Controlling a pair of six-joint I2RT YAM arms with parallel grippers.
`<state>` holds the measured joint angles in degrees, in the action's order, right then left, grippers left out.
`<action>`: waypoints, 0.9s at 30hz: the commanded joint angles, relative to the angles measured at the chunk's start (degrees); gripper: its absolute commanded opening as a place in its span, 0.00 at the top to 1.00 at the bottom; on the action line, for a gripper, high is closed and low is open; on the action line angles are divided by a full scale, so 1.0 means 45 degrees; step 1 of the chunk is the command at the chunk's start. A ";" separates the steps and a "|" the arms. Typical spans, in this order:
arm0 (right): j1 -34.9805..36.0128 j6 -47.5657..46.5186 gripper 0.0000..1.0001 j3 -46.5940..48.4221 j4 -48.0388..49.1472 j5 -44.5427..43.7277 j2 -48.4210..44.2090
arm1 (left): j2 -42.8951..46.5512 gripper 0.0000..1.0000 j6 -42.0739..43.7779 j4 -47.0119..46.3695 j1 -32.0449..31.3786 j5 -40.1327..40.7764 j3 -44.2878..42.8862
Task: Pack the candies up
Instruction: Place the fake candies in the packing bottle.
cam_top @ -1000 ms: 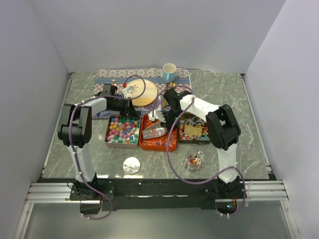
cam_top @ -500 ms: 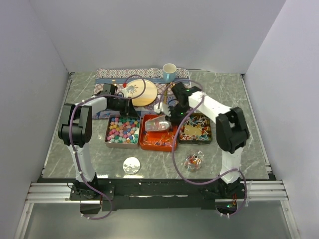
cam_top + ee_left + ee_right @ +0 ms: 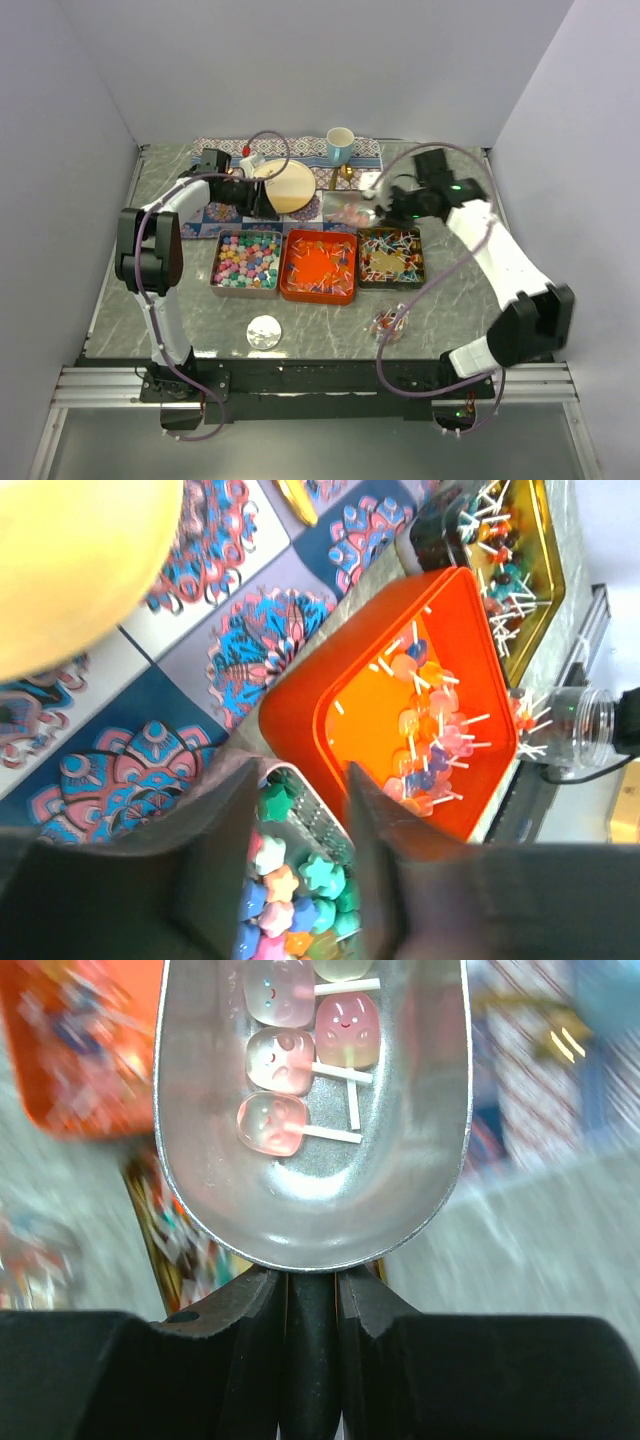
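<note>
The candies lie in three tins: pastel star lumps [image 3: 245, 260] [image 3: 285, 885] in the left silver tin, pink lollipop sweets [image 3: 322, 280] [image 3: 430, 735] in the orange tin [image 3: 290, 268], and lollipops on white sticks in the gold tin [image 3: 545, 570]. My right gripper [image 3: 382, 210] [image 3: 312, 1295] is shut on the handle of a metal scoop [image 3: 352, 212] [image 3: 310, 1175], which carries several pink candies [image 3: 275, 1125] and hangs above the mat behind the gold tin. My left gripper [image 3: 268, 200] [image 3: 300, 775] stands open with nothing in it, over the back edge of the silver tin.
A yellow round board [image 3: 285, 185] [image 3: 60, 560] lies on a patterned mat [image 3: 225, 150]. A blue cup [image 3: 340, 145] stands at the back. Near the front are a clear jar [image 3: 390, 320] [image 3: 570, 715] holding some sweets and its lid [image 3: 264, 331].
My right arm has lifted the scoop out of the orange tin and swung it back and to the right with candies in it. My left gripper has opened.
</note>
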<state>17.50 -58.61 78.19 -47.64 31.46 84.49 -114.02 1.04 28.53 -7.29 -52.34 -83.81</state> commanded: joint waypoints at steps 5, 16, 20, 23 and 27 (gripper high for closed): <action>-0.2890 -0.4875 1.00 -0.1534 -0.4291 -0.1579 -0.4296 | 0.1897 0.33 -0.1088 0.0048 0.0116 0.0400 -0.0849; -0.3556 -0.7521 1.00 -0.4952 -0.5391 -0.3375 -0.7621 | 0.2055 0.34 -0.1539 -0.0734 0.0077 0.0771 -0.0477; -0.3575 -0.8400 1.00 -0.5579 -0.5215 -0.4118 -0.8363 | 0.2251 0.35 -0.1520 -0.0775 0.0058 0.0868 -0.0341; -0.3556 -0.8869 1.00 -0.5618 -0.5351 -0.4606 -0.8560 | 0.2270 0.36 -0.1656 -0.1007 0.0077 0.0888 -0.0107; -0.3537 -0.9436 1.00 -0.5347 -0.5604 -0.4960 -0.8755 | 0.2388 0.36 -0.1754 -0.1282 0.0077 0.0849 0.0226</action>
<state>1.72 -96.53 52.36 -72.38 12.16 46.57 -106.52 -5.78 25.50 -6.94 -48.53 -83.99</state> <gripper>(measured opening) 0.276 0.640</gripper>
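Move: The packing bottle to fill stands about 19 cm back from the right gripper, 4 cm to its right and 15 cm below. The gold tray lies some 5 cm back, 4 cm right and 17 cm below that gripper; the orange tray 6 cm back, 14 cm left and equally low. From the left gripper, the bottle is roughly 24 cm back, 30 cm right and 5 cm lower. Keep the right gripper's hold on the loaded scoop and swing it right, lifting slightly at first, then draw it back and down, about 15 cm back and 17 cm right overall, to bring the scoop's bowl towards the packing bottle; tip the fingers some 30 degrees steeper on the way. Meanwhile raise the left gripper about 6 cm clear of the trays and spread its fingers wider. ##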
